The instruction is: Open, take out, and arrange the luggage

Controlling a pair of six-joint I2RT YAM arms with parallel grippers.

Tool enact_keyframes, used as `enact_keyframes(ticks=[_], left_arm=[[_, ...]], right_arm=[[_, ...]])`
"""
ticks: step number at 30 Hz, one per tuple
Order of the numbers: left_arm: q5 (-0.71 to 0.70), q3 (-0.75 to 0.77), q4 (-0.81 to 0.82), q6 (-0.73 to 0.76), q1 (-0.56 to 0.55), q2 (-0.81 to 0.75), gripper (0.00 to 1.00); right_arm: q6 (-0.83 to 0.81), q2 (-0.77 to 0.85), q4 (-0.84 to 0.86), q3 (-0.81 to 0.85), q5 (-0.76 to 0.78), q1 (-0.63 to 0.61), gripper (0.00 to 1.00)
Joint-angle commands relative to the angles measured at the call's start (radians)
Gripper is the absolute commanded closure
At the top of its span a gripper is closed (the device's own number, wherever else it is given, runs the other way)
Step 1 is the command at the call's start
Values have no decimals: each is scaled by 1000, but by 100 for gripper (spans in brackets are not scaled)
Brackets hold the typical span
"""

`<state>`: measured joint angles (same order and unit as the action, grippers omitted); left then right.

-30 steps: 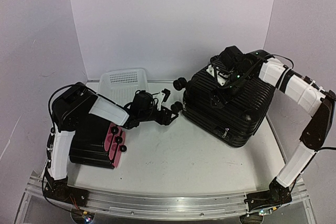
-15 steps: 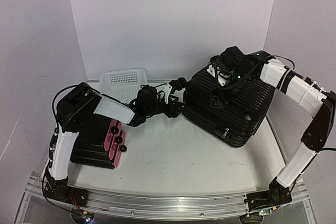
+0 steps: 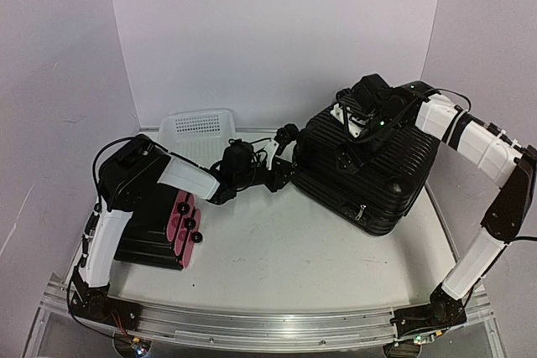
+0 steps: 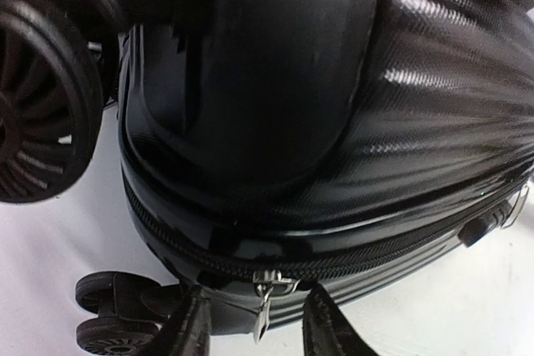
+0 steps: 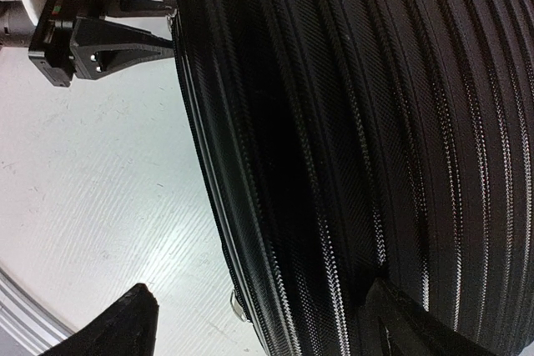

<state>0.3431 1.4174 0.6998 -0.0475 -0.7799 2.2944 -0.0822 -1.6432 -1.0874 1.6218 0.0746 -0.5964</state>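
The luggage (image 3: 369, 169), a large ribbed black hard-shell suitcase, lies shut on the right of the table. My left gripper (image 3: 281, 163) is at its near-left corner by the wheels. In the left wrist view the silver zipper pull (image 4: 265, 310) hangs from the zipper (image 4: 367, 256) between my left gripper (image 4: 260, 335) fingers (image 4: 192, 331), which stand apart and do not touch it. My right gripper (image 3: 359, 138) rests over the luggage's top. In the right wrist view it (image 5: 267, 327) is wide open, one finger (image 5: 417, 323) on the ribbed shell (image 5: 375, 122), the other over the table.
A smaller smooth black case with a pink side (image 3: 164, 215) lies at the left under my left arm. A white perforated basket (image 3: 197, 130) stands at the back. The luggage's wheels (image 4: 42, 114) crowd my left gripper. A metal rail (image 3: 268, 324) edges the table's front.
My left gripper has moved right to the luggage's corner and its jaws have narrowed on either side of the zipper pull. The right arm and the luggage have not moved.
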Motion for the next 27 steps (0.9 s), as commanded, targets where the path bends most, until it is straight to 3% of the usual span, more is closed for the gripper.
enact_keyframes(ticks=[1,10,17,22,27], left_arm=[[26,58,55,8,-2,5,67],[45,59,55,6,-2,7,82],[3,31,55,29,-1,-9,99],[-146,-7,56,62,21,-40,100],[-55,15,51,8,75,-47,100]], right_arm=[[2,19,-11,-19,-48,-9,12],[4,14,-10,-14,-41,-8,13],[13,7,-10,-29,-20,-9,13],[4,-13,-10,-59,41,-8,16],[-64,-12,-15,-27,73,-11,11]])
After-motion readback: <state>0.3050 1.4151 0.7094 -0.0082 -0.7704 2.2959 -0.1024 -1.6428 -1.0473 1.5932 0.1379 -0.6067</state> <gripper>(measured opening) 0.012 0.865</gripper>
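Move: The zipper pull sits right between the left hand's open fingertips, about 1 cm ahead and 1 cm to the right. The suitcase's upper wheel is some 7 cm ahead and 8 cm above, its lower wheel 6 cm ahead and 8 cm below; the second zipper pull is roughly 19 cm right and 9 cm back. From the right hand the zipper pull lies about 15 cm left, 5 cm ahead and 9 cm lower. The left fingers close fully, pinching the zipper pull almost in place, then ease about 1 cm forward and left. ##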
